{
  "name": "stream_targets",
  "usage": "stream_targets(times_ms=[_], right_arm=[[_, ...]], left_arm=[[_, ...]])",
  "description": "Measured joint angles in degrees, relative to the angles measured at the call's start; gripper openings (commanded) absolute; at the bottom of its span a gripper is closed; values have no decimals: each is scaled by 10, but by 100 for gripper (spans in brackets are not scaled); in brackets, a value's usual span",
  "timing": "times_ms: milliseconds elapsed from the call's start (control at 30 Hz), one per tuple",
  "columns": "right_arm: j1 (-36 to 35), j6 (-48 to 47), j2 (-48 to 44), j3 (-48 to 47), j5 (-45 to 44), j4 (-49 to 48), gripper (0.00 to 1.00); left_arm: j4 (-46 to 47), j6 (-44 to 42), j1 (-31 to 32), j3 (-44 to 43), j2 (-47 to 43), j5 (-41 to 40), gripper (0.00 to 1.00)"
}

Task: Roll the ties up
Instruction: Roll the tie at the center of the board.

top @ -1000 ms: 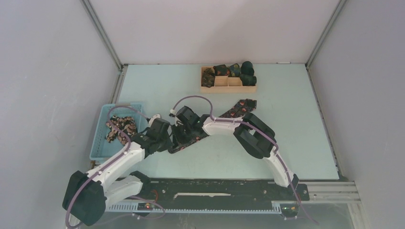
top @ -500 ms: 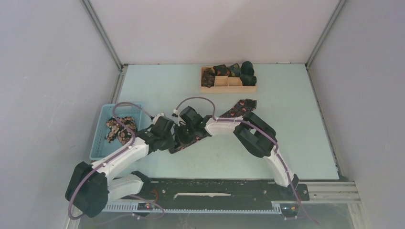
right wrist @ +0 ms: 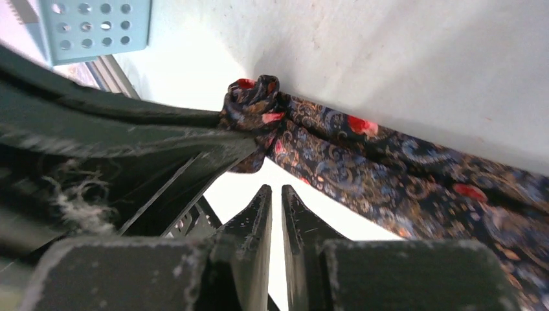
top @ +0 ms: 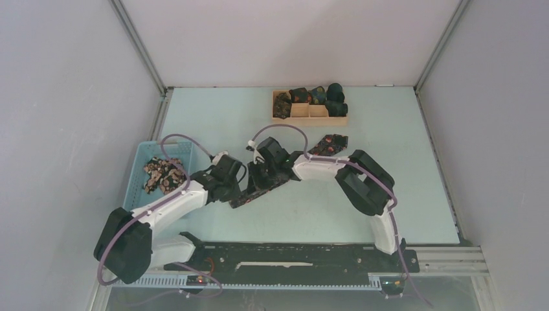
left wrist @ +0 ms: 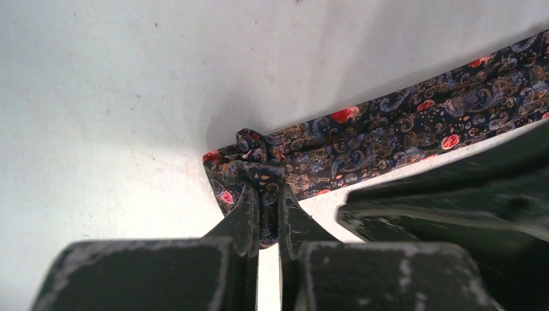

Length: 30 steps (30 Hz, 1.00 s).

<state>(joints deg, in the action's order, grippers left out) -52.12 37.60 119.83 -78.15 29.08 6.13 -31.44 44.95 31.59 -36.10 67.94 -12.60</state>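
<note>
A dark floral tie (top: pixel 327 141) lies diagonally across the pale table. Its wide end is at the back right and its narrow end (top: pixel 241 201) is near the front. In the left wrist view the narrow end is bunched into a small curl (left wrist: pixel 249 152). My left gripper (left wrist: pixel 267 194) is shut on that curl, with fabric pinched between its fingers. My right gripper (right wrist: pixel 276 190) hovers just beside the tie (right wrist: pixel 388 175), its jaws nearly together with nothing between them. The right wrist view shows the curled end (right wrist: pixel 254 97) against the left gripper's fingers. My right arm covers the tie's middle in the top view.
A light-blue basket (top: pixel 136 188) at the left holds loose patterned ties (top: pixel 162 175). A wooden divided tray (top: pixel 309 120) at the back holds several rolled ties (top: pixel 335 97). The basket's corner (right wrist: pixel 97 26) shows in the right wrist view.
My right arm has shifted to the right along the tie. The left gripper has stayed shut on the narrow end, which has stayed in about the same place.
</note>
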Motion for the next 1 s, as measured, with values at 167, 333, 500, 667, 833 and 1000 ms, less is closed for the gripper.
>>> stream_targets(times_ms=[167, 333, 500, 667, 833, 1000], right_arm=[[18, -12, -56, 36, -11, 3, 14], [40, -14, -101, 91, -15, -5, 14], [54, -14, -115, 129, -15, -9, 14], [55, -13, -121, 145, -15, -12, 14], [55, -13, -124, 147, -15, -16, 14], [55, -11, -127, 147, -15, -20, 14]], left_arm=[[3, 0, 8, -7, 20, -5, 3], [6, 1, 16, -15, 44, -8, 6], [9, 2, 28, -23, 64, -13, 15], [10, 7, 40, -34, 78, -19, 27], [18, 16, 51, -35, 82, -22, 32], [21, 16, 58, -36, 82, -23, 35]])
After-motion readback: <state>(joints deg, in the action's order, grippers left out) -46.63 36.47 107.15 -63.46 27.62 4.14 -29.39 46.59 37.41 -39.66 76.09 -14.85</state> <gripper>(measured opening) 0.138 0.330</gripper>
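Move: The tie's rolled end is already pinched in the left fingers, its middle about 1 cm below them. From the left hand, the tie's far end lies some 33 cm to the right and 17 cm ahead, 3 cm lower; the blue basket is about 27 cm to the left and 5 cm ahead, at about the same height. From the right hand, the rolled end lies roughly 6 cm to the left, 1 cm back and 2 cm down. Right hand, shut, withdraws 7 cm right along the tie; left lowers the roll, drifts 3 cm right and opens. ##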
